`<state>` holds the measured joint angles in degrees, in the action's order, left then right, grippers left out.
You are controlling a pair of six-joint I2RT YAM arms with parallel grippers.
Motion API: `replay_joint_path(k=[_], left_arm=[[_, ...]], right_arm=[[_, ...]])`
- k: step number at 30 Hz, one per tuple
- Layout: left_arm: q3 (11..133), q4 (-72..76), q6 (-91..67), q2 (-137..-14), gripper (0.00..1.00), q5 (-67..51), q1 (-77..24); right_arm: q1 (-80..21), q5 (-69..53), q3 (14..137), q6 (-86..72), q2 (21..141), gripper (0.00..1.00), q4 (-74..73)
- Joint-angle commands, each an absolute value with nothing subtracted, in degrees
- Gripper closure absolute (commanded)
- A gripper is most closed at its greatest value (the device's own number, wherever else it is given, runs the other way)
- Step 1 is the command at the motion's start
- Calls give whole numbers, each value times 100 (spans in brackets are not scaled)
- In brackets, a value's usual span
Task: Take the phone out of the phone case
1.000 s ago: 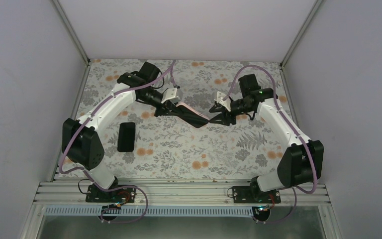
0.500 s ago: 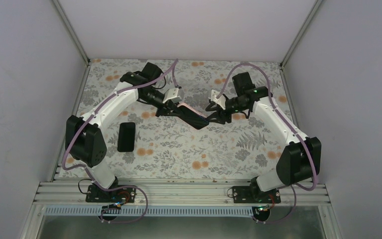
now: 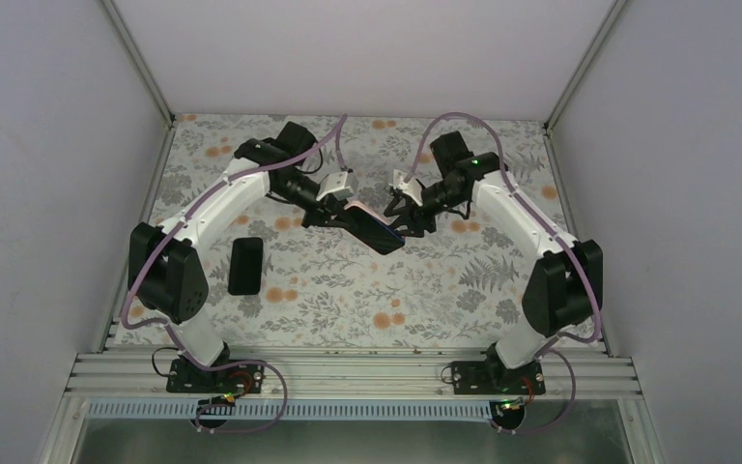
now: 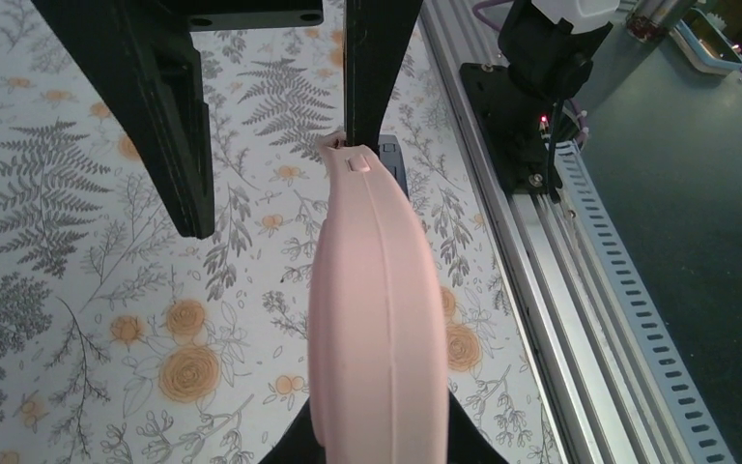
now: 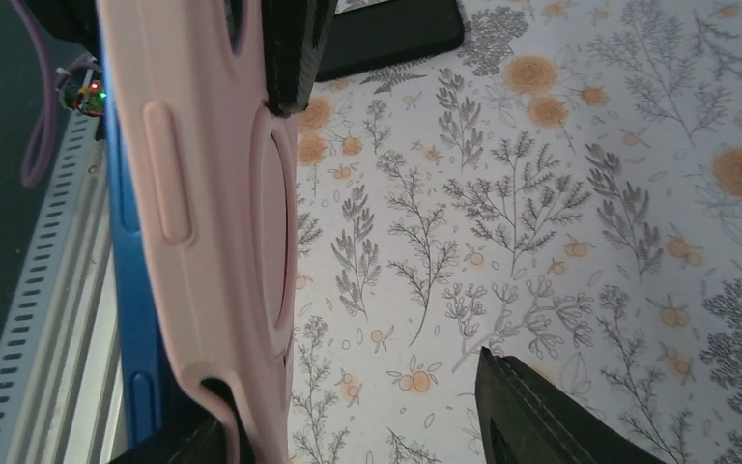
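Note:
The phone case (image 4: 375,300) is pink, and my left gripper (image 4: 377,440) is shut on its near end, holding it edge-up above the table. In the top view the cased phone (image 3: 375,229) hangs between the two arms. The phone's blue edge (image 5: 121,251) shows along the pink case (image 5: 214,193) in the right wrist view. My right gripper (image 5: 348,411) is open around the case's far end. One finger (image 5: 541,420) stands well off the case, the other is tucked between the pink case and the phone. From the left wrist view both right fingers (image 4: 169,106) flank the case's tip.
A black slab (image 3: 245,265) lies flat on the floral tabletop (image 3: 425,300) to the left of the held phone, also seen as a dark slab (image 5: 386,34) in the right wrist view. Aluminium rails (image 3: 348,372) and the arm bases line the near edge.
The right arm has swung left, bringing its fingers from beside the phone's tip to around its far end, and they have opened slightly. The left gripper keeps holding the cased phone nearly still.

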<state>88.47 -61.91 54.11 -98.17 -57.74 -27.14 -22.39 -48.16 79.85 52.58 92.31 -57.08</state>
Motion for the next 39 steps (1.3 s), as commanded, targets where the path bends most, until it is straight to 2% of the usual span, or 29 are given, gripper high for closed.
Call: replay_joint_path(k=[1,6,7,8,9,10,11,12,13,17,20,27,33,39], left_arm=[[8852,-5292,4949,-9760,98,-6804,-3109],[8530,-4330,4334,-9576,98,-6592,-3111],[8510,-4156,4214,-9576,98,-6560,-3111],[8529,-4116,4165,-9599,98,-6525,-3111],[8565,-4062,4143,-9624,98,-6427,-3111],[8599,-3999,4069,-9627,98,-6261,-3116],[8638,-3938,4028,-9605,98,-6059,-3098],[8644,-3813,3987,-9524,92,-5828,-3069],[8568,-3545,3904,-9392,81,-5511,-3046],[8089,-2447,3478,-8757,50,-4607,-2806],[7700,-1811,3182,-8442,41,-3922,-2725],[6903,-471,3001,-7940,37,-2107,-2959],[6337,1304,2898,-8616,38,299,-4074],[6396,2122,2502,-9361,38,1170,-4506]], right_arm=[[-2708,-6197,8632,5363,9632,44,-5316],[-2836,-6557,8838,5364,9946,46,-5503],[-2870,-6574,8796,5267,9971,54,-5411],[-2896,-6540,8745,5066,9968,68,-5246],[-2910,-6474,8721,4898,9979,89,-5105],[-2915,-6376,8708,4717,9985,96,-4985],[-2892,-6280,8708,4595,9995,96,-4931],[-2855,-6207,8704,4515,9993,97,-4922],[-2795,-6120,8704,4450,9969,96,-4923],[-2364,-5705,8281,3893,9591,96,-4472],[-1931,-5248,7885,3132,9249,96,-3687],[-1342,-4300,7755,1301,9462,96,-2455],[-1244,-3675,8632,-542,10414,96,-1799],[-1591,-3172,9118,-1226,10766,96,-1407]])
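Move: My left hand still grips the far-left end of the cased phone, whose middle lies about 7 cm to its right, 2 cm back and 3 cm lower. From my open right hand, already around the other end, that middle is roughly 4 cm left and 2 cm back, about 1 cm below. The black slab lies on the table some 25 cm left of my left hand, 2 cm back and 22 cm down. I ease my right hand a couple of centimetres left onto the case's right end and shut its fingers on the rim, then open my left to let go. My right carries the case some 20 cm forward, finally bearing right, turning about 50 degrees clockwise. My left rises clear, follows about 10 cm forward, then drops back and swings right, fingers turning to point forward-right. ##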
